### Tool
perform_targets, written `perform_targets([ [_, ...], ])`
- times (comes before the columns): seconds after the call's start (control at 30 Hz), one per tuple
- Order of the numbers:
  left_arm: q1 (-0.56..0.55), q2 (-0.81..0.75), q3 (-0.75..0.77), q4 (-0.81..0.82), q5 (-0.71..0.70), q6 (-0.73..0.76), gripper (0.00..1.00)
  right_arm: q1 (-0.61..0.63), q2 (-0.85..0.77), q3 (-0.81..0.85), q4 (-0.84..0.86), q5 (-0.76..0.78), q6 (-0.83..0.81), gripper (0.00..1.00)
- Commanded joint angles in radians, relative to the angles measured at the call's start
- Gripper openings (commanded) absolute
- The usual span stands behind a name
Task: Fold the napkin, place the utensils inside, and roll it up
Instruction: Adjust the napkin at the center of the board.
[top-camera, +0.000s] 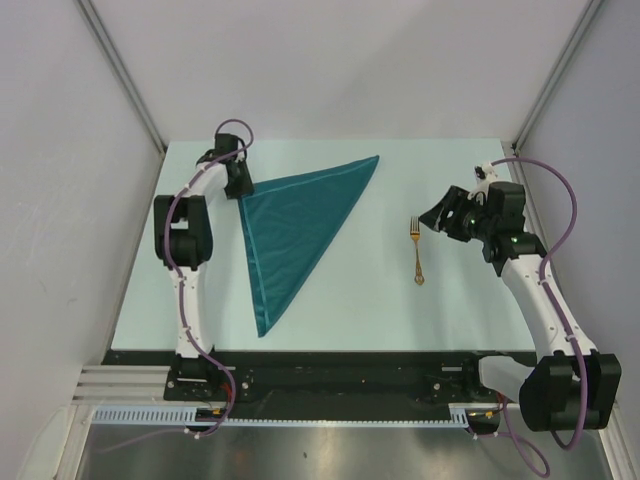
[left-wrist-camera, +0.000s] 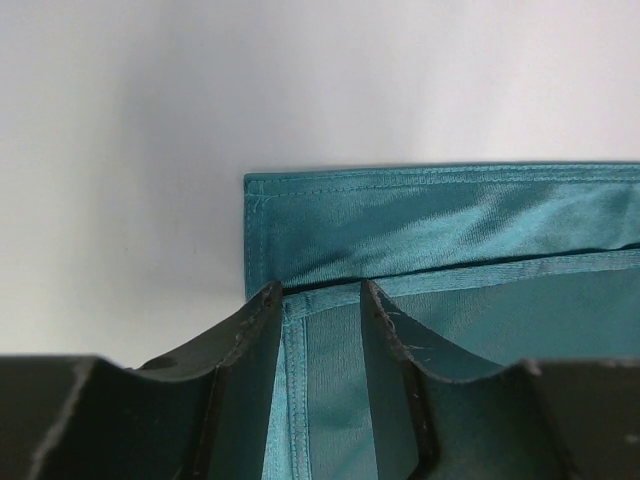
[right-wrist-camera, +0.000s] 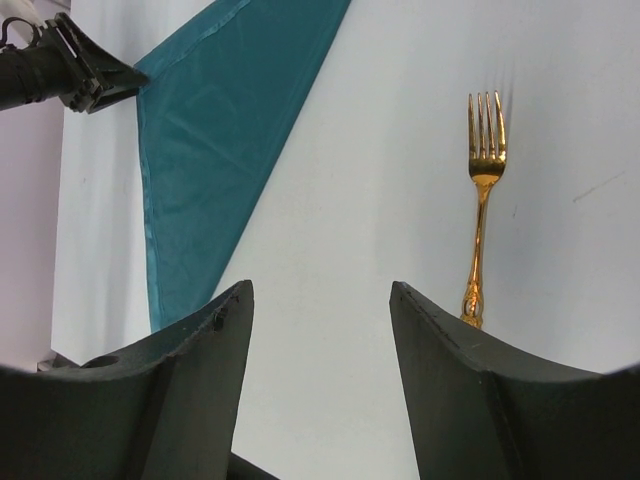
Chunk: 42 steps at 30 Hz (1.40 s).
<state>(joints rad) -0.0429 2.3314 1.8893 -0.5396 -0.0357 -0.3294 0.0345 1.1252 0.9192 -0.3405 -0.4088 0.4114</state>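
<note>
The napkin is a dark teal cloth folded into a triangle, lying flat on the left half of the table. My left gripper is at its far left corner, low over the fabric. Its jaws stand apart, and the hemmed edge of the napkin lies flat between them. The gold fork lies on the table to the right of the cloth, tines pointing away. Just right of the fork, my right gripper hangs open above the bare table, holding nothing.
The pale table ends in a black strip at the near edge. Grey walls and metal posts close in the left, right and back. The left arm's wrist shows at the top left of the right wrist view.
</note>
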Motion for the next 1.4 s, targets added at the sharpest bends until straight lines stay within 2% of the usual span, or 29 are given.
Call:
perform_targets([
  [0.0, -0.012, 0.008, 0.025, -0.092, -0.086, 0.055, 0.43, -0.004, -0.028, -0.006, 0.020, -0.021, 0.013, 0.62],
  [0.13, -0.014, 0.000, 0.016, -0.120, -0.115, 0.067, 0.42, -0.002, -0.030, -0.008, 0.023, -0.030, 0.020, 0.62],
  [0.27, -0.018, -0.050, -0.045, -0.053, -0.139, 0.087, 0.39, -0.005, -0.045, -0.017, 0.026, -0.028, 0.018, 0.62],
  [0.53, -0.044, 0.002, -0.022, -0.092, -0.158, 0.133, 0.33, -0.008, -0.057, -0.034, 0.029, -0.033, 0.021, 0.62],
  [0.67, -0.055, -0.003, -0.022, -0.097, -0.173, 0.141, 0.23, -0.010, -0.059, -0.036, 0.029, -0.033, 0.020, 0.62],
  [0.8, -0.063, -0.023, -0.030, -0.091, -0.185, 0.147, 0.19, -0.015, -0.058, -0.046, 0.032, -0.033, 0.021, 0.62],
  [0.97, -0.066, -0.055, -0.039, -0.074, -0.194, 0.158, 0.01, -0.016, -0.054, -0.054, 0.040, -0.035, 0.021, 0.62],
  [1.37, -0.064, -0.095, -0.036, -0.037, -0.202, 0.187, 0.00, -0.019, -0.050, -0.052, 0.034, -0.031, 0.013, 0.62],
])
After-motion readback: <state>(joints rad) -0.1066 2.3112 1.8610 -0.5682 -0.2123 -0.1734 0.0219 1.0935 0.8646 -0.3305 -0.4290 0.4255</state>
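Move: My left hand, partly open, is right over the folded napkin's far-left corner: the top layer's corner lies about 1 cm to its left, level with it and just below. The bottom layer's corner is some 3 cm ahead and 3 cm left, and the napkin's far-right tip roughly 13 cm ahead and 34 cm right. From my right hand, that top-layer corner is about 22 cm ahead, 40 cm left and 19 cm down. With my left fingertips down at the napkin corner, I draw back about 1.5 cm in all, first easing nearly 1 cm left and then mostly back right. As I go I roll the hand some 15 degrees so its left side lifts, and shut the partly open fingers fully on the top layer's hem, pinching it beside the corner. ##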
